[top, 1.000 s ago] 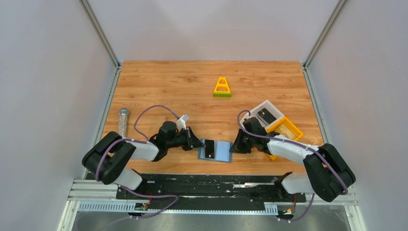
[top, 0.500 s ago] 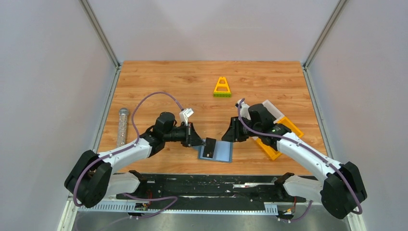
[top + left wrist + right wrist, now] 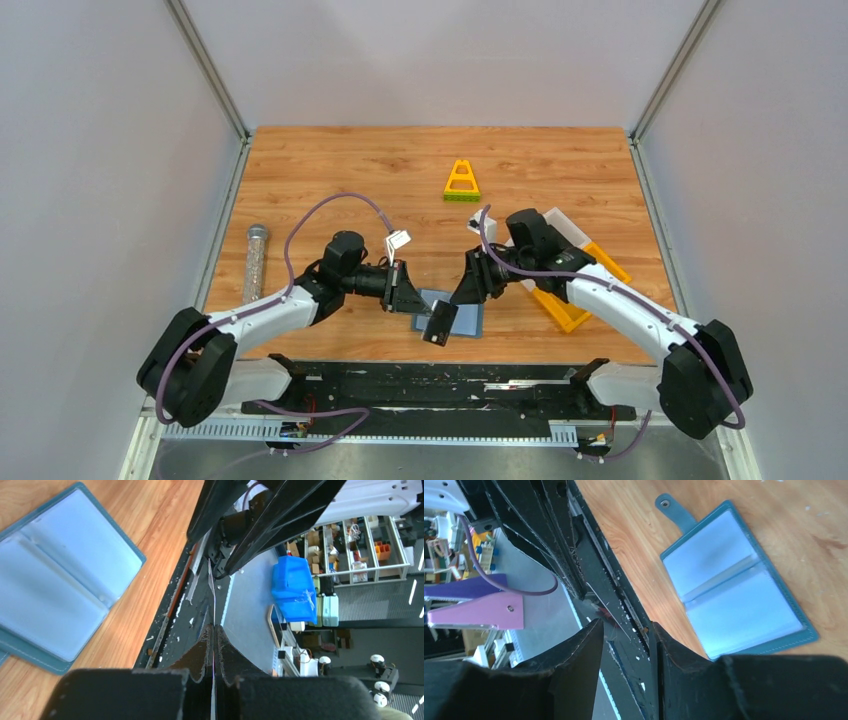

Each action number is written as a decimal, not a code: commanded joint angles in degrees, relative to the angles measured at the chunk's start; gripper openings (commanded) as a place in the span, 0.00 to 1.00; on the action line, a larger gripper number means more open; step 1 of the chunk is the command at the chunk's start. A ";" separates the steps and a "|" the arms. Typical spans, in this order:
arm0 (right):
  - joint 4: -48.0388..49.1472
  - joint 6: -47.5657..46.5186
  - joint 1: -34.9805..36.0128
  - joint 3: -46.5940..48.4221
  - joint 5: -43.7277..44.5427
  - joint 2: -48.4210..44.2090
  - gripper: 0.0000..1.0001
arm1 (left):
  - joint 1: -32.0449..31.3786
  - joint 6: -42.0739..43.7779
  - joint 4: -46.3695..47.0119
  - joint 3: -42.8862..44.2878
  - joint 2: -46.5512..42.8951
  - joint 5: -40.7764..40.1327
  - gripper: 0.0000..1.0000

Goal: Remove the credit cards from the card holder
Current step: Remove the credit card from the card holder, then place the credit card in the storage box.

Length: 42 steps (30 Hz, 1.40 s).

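Note:
The slate-blue card holder (image 3: 466, 316) lies open on the wood near the front edge, its clear pocket panels facing up (image 3: 55, 580) (image 3: 734, 590). My left gripper (image 3: 408, 297) is shut on a dark credit card (image 3: 440, 323), held off the holder and tilted over its left panel. In the left wrist view the credit card (image 3: 214, 600) shows edge-on, pinched between the fingertips of the left gripper (image 3: 214, 630). My right gripper (image 3: 462, 292) stands open just right of the card. In the right wrist view the credit card (image 3: 601, 592) points at the gap of the right gripper (image 3: 624, 627), which has no grip on it.
A yellow triangular toy (image 3: 461, 182) stands at the back middle. A white bin (image 3: 556, 218) and a yellow bin (image 3: 558, 308) sit under my right arm. A clear tube (image 3: 256, 260) lies at the left edge. The black base rail (image 3: 440, 375) runs just beyond the table's front edge.
My left gripper has pulled the dark card off the holder and lifted it toward the front. My right gripper left the holder's right edge, opened and moved in beside the card.

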 commanded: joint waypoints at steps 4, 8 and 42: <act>3.03 -2.01 1.91 2.73 -7.48 3.34 0.38 | 0.15 -3.06 7.44 0.10 1.11 4.01 0.00; 4.90 -1.21 2.14 1.83 -8.37 3.13 0.26 | 0.13 -3.06 7.50 0.09 1.16 4.14 0.00; 7.77 6.00 -1.90 -2.05 -1.59 -1.65 0.00 | 0.16 3.46 -6.06 4.80 -2.29 -1.57 0.99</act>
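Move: Behind and to the left of the right hand's parted fingers is the credit card's middle, roughly 5 cm back, 4 cm left and about 1 cm lower. The left hand already grips the card by its far end, with its middle about 3 cm back and 3 cm right of that hand. The open card holder lies on the table 13 cm below, about 1 cm ahead and 3 cm left of the right hand. Drawing back and left about 2 cm each way and turning some 10 degrees counter-clockwise, the right hand closes its fingers in stages until they pinch the credit card's far right corner. The left hand stays almost in place with its grip, then opens wide and lets go, while the right eases forward about 2 cm with the card, turning partly back. ##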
